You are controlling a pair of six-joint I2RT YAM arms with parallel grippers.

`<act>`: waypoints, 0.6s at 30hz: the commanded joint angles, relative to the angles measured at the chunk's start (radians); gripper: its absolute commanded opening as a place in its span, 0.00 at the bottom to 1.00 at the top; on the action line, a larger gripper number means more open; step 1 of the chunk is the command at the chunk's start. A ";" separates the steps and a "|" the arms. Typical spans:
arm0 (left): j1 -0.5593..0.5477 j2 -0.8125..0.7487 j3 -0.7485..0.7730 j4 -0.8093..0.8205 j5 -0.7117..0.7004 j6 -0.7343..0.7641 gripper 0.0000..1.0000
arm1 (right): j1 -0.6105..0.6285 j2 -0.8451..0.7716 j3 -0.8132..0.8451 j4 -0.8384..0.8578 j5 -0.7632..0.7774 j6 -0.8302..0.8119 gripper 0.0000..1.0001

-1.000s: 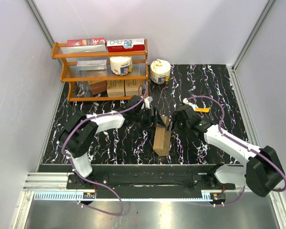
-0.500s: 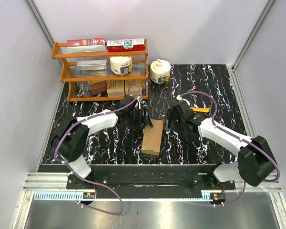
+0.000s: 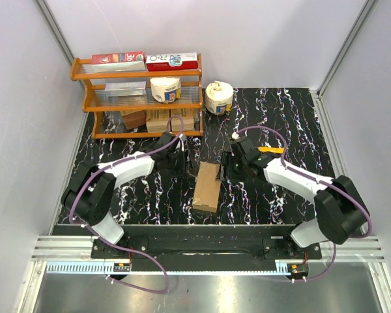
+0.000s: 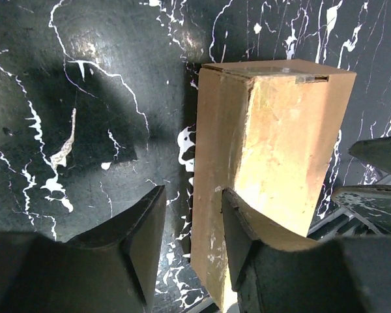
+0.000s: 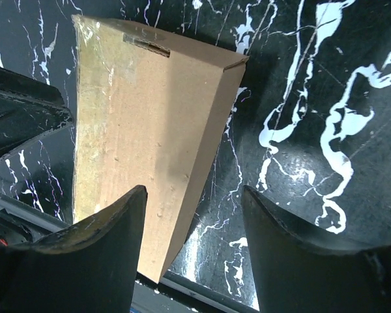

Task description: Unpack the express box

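The express box (image 3: 207,186), a plain brown oblong carton, lies flat on the black marbled table (image 3: 280,117) between my two arms. My left gripper (image 3: 184,164) is at its far left corner. In the left wrist view the jaws (image 4: 192,195) are open and straddle the box's (image 4: 274,143) left long edge, one finger above the top face, the other beside the wall with a gap. My right gripper (image 3: 229,168) is at the far right corner, open. In its wrist view (image 5: 194,195) one finger hangs over the box (image 5: 150,124), the other over bare table.
An orange shelf rack (image 3: 138,98) at the back left holds red-and-white cartons, a tape roll and small brown boxes. A white roll (image 3: 218,98) stands to its right. A small orange object (image 3: 272,150) lies by the right arm. White walls close in the table.
A second ago the box was raised and tilted between the grippers; now it lies flat. Both grippers have shifted to the left, and the left jaws have narrowed.
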 commanded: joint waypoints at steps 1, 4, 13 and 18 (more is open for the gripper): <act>0.012 -0.018 -0.026 0.073 0.069 0.013 0.43 | 0.009 0.035 0.029 0.068 -0.073 -0.006 0.65; 0.015 -0.021 -0.041 0.101 0.103 0.014 0.43 | 0.009 0.052 0.013 0.094 -0.081 0.011 0.66; 0.034 -0.039 -0.063 0.133 0.152 0.005 0.45 | 0.012 0.075 -0.010 0.180 -0.108 0.039 0.87; 0.037 -0.045 -0.063 0.130 0.155 0.002 0.44 | 0.033 0.132 0.030 0.160 -0.086 0.036 0.88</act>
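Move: The express box lies just below and between both hands. Its middle is about 4 cm to the right of the left gripper, 4 cm nearer the bases and 4 cm lower; from the right gripper it is about 4 cm left, 4 cm back and 5 cm down. The yellow cutter is some 16 cm to the right of the right gripper and 9 cm farther out, and the white paper roll stands roughly 24 cm straight ahead of it. Bring the right gripper left about 3 cm over the far half of the express box, towards the left gripper, sinking some 1.5 cm in a first dip and a second one at the end, while spreading its fingers clearly wider from partway on. Keep the left gripper half open at the box's left long edge, easing it back about 1 cm and rolling it around 5 degrees, its left side dropping. ##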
